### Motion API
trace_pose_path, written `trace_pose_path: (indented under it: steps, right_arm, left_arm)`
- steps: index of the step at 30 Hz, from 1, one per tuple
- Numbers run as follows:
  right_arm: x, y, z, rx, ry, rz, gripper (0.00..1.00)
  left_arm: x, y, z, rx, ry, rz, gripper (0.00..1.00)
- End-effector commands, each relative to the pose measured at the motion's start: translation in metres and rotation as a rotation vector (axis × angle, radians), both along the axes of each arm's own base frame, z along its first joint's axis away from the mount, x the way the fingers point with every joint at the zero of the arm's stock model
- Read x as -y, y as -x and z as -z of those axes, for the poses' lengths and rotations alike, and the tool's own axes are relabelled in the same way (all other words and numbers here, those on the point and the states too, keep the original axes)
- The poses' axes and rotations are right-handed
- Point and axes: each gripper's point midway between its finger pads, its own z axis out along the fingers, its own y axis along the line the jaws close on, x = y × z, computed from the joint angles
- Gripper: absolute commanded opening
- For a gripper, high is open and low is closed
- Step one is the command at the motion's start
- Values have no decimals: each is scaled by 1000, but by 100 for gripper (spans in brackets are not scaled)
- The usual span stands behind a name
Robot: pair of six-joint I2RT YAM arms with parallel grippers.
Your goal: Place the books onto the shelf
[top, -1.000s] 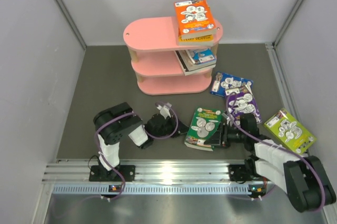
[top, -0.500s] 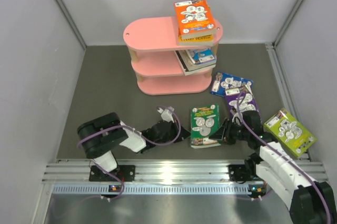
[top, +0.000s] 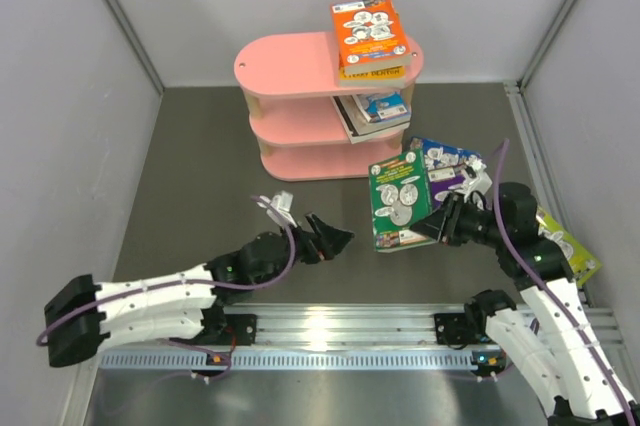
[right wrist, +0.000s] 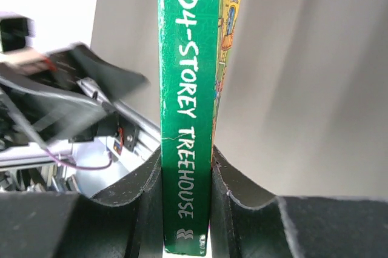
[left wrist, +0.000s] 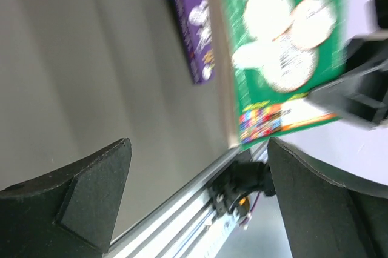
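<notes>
The pink shelf (top: pixel 300 61) stands at the back. An orange book (top: pixel 370 31) lies on its top board over a yellow-spined one (top: pixel 372 71). More books (top: pixel 375 111) lie on the middle tier. My right gripper (top: pixel 440 224) (right wrist: pixel 186 161) is shut on the spine end of a green book (top: pixel 400 201) (right wrist: pixel 185 88) (left wrist: pixel 285 46), held off the table. A blue book (top: pixel 445 156) and a purple book (top: pixel 458 183) (left wrist: pixel 197 34) lie behind it. The right arm partly hides a lime book (top: pixel 572 251). My left gripper (top: pixel 335 239) (left wrist: pixel 199 149) is open, empty, left of the green book.
The aluminium rail (top: pixel 330 331) (left wrist: pixel 182 209) with both arm bases runs along the near edge. Grey walls close in the dark table (top: pixel 200 166) on the left, back and right. The left arm is raised over the front of the table.
The right gripper has raised the green book off the table and carried it toward the shelf. The left arm has risen and drawn back a little to the left, and its gripper has opened.
</notes>
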Motion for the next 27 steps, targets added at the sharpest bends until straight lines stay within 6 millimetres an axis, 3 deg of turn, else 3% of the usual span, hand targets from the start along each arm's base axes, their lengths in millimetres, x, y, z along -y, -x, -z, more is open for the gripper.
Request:
trace_pose_path:
  steps: [1,2,7,9,10,11,15,16,17,19,21,23,27]
  right_arm:
    - [-4,10,-16,24,-23,-45,0]
    - [-5,11,-16,20,-26,-48,0]
    - [-14,18,-35,47,-108,-96,0]
    - [-18,22,-45,54,-149,-112,0]
    - [-22,24,-54,73,-181,-143,0]
    - [-24,27,-60,81,-202,-158,0]
    - [-37,39,-82,66,-374,-233,0]
    - [-42,41,-80,80,-417,-279,0]
    - [-43,42,-80,73,-451,-294,0]
    - [-46,46,-76,49,-533,-316,0]
    - [-47,48,-71,24,-558,-320,0]
    - [-47,47,-60,7,-561,-317,0]
    - [-48,38,-39,-39,-558,-274,0]
  left_arm:
    - [-27,-14,-23,92,-43,-109,99]
    - [-31,-14,-39,116,-5,-113,99]
    - [-17,-12,-71,193,45,-56,99]
    - [-4,-13,-61,184,27,-31,99]
    - [1,-14,-67,193,70,-28,99]
    - [7,-14,-57,178,64,-16,99]
    - [17,-19,-50,135,183,7,99]
    - [11,-23,-38,102,205,-7,99]
    - [10,-25,-51,123,284,-8,99]
    - [0,-29,-46,100,338,-24,99]
    - [-6,-30,-53,110,389,-27,99]
    - [-12,-32,-55,111,394,-39,99]
    - [-23,-33,-34,84,294,-72,99]
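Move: From the open left gripper, the middle of the green book lies about 8 cm ahead and 13 cm to the right, at roughly the same height. The right gripper already holds that book near its lower right corner; the left gripper stands some 17 cm to its left, 2 cm back and slightly lower. Counted from the right gripper, the purple book lies about 10 cm ahead, 10 cm right and 17 cm down; the middle-shelf books stand 27 cm ahead and 10 cm left. Keep the green book pinched in the right gripper and carry it about 4 cm left and nearly as far back towards the left gripper, with a brief rise midway, rolling the hand's left side up some 30 degrees. Lift the left gripper, sink it again and reach forward to the book's left edge, rolling its left side slightly down, fingers still wide open. ##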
